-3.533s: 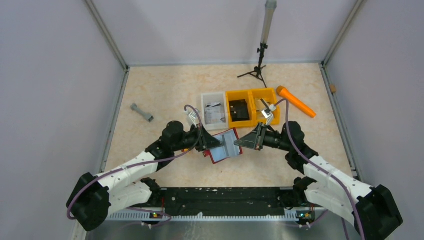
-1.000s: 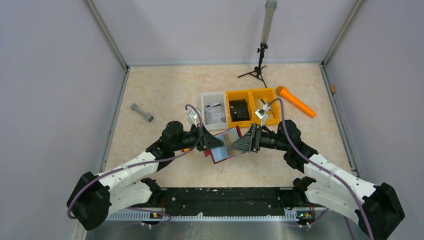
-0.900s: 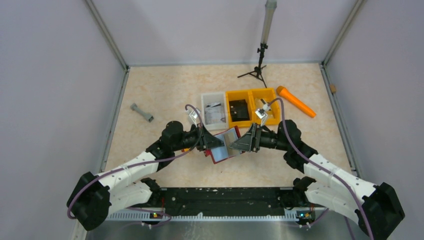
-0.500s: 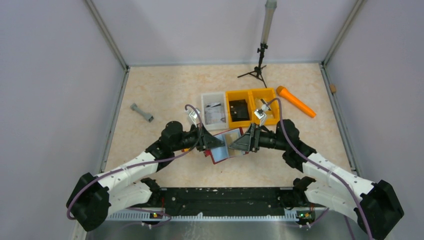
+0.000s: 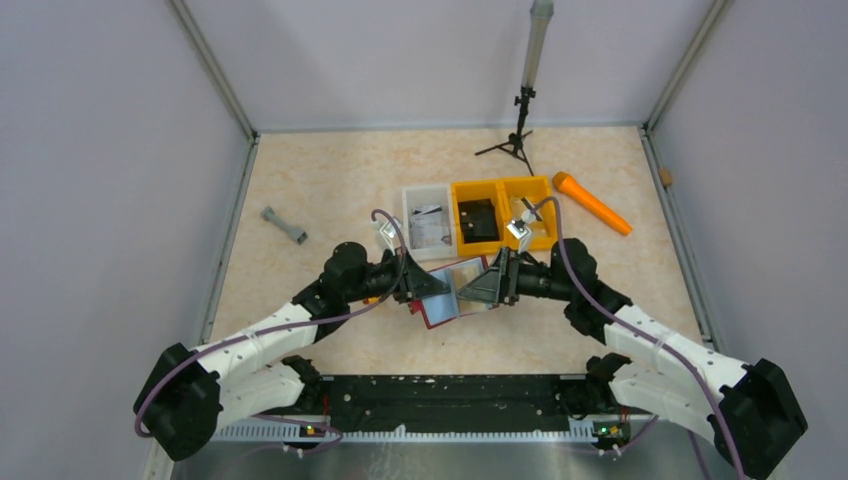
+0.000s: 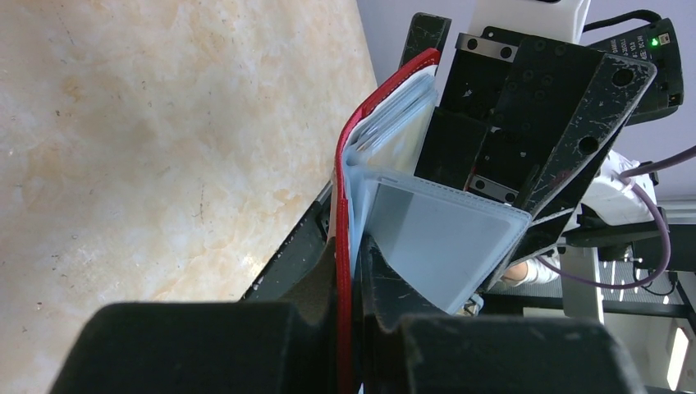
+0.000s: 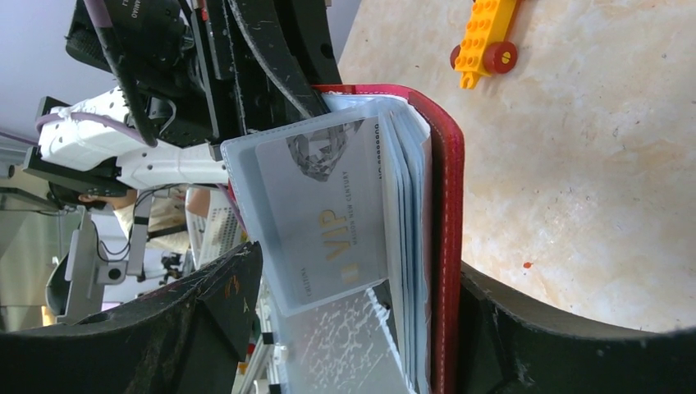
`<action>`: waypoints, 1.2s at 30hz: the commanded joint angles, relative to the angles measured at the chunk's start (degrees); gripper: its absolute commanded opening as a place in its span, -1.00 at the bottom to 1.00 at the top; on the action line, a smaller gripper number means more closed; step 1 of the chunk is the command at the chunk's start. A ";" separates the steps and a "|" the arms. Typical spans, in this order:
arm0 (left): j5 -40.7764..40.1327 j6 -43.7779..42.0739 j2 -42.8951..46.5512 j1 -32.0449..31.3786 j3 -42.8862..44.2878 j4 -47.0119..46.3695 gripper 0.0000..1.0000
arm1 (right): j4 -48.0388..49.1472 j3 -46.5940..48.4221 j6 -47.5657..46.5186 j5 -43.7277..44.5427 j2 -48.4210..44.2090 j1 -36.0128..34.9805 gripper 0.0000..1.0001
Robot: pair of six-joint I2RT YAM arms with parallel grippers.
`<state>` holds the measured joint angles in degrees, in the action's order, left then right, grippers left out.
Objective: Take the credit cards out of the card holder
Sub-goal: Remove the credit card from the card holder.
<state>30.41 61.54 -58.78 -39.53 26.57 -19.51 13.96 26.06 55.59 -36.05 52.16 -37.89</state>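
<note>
The card holder hangs open between both arms above the table's middle. My left gripper is shut on its red cover, which stands on edge between the fingers. Pale blue sleeves fan out to the right of that cover. My right gripper is open and straddles the holder's other end. Its fingers stand wide on either side of the sleeves. One of the credit cards, pale grey with gold "VIP" print, sits inside a clear sleeve. The other cards are hidden in the sleeves.
A clear bin holding pale flat pieces stands behind the holder, with two orange bins and a black object beside it. An orange stick, a grey bar, a tripod and a yellow toy block lie around.
My right gripper has stayed at the holder and its jaws have widened. The holder's free leaf has swung closer to the left gripper. The left arm has stayed still.
</note>
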 commanded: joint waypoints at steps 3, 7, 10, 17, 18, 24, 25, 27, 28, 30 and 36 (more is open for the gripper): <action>0.26 0.25 -0.17 -0.14 0.82 -3.47 -1.00 | -0.80 3.90 -1.66 0.25 0.41 -0.78 0.46; -0.22 0.01 -0.15 -0.19 1.15 -2.30 -1.00 | -2.16 4.24 -2.45 0.90 0.82 -0.91 0.55; -0.55 -0.02 -0.23 -0.19 1.21 -1.76 -1.00 | -2.74 4.49 -2.81 1.28 1.31 -1.24 0.57; -0.88 -0.01 -0.66 -0.20 1.36 -1.21 -1.00 | -4.94 5.65 -4.18 3.09 3.47 -2.48 0.60; -0.95 -0.01 -0.71 -0.19 1.40 -0.97 -1.00 | -5.17 5.81 -4.28 3.35 3.80 -2.65 0.60; -1.95 -0.36 -1.05 -0.24 1.64 0.70 -1.00 | -5.85 6.71 -4.92 4.57 5.19 -4.15 0.84; -2.15 -0.44 -1.05 -0.21 1.64 0.95 -1.00 | -5.79 6.77 -4.95 4.47 5.21 -4.20 0.84; -2.35 -0.62 -0.98 -0.27 1.65 1.34 -1.00 | -5.62 6.85 -4.82 4.33 5.23 -4.30 0.85; -2.51 -0.71 -0.90 -0.24 1.65 1.59 -1.00 | -5.51 6.89 -4.81 4.20 5.07 -4.30 0.85; -2.71 -0.89 -0.87 -0.20 1.81 2.14 -1.00 | -5.43 7.02 -4.88 4.06 4.99 -4.37 0.86; -2.57 -0.89 -0.54 -0.20 2.25 2.47 -1.00 | -5.95 7.24 -5.18 4.76 5.57 -4.72 0.88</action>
<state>28.03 61.39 -59.55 -39.55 26.57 -14.98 7.11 30.13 51.48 -31.99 57.49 -41.65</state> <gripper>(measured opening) 0.064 0.935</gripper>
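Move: The card in the sleeve facing the right hand lies about 3 cm left of this hand, 1 cm ahead and 1 cm above, with the card holder between its open jaws. From the right hand, the white tray is some 17 cm ahead and 8 cm left, and the yellow bin about 17 cm ahead and 3 cm right, both roughly 12 cm below. From the left hand, gripping the holder, the card is about 4 cm right, level ahead and 2 cm above. Right hand sinks some 2 cm and edges left, jaws opening wider, while the left lowers the gripped card holder similarly. ##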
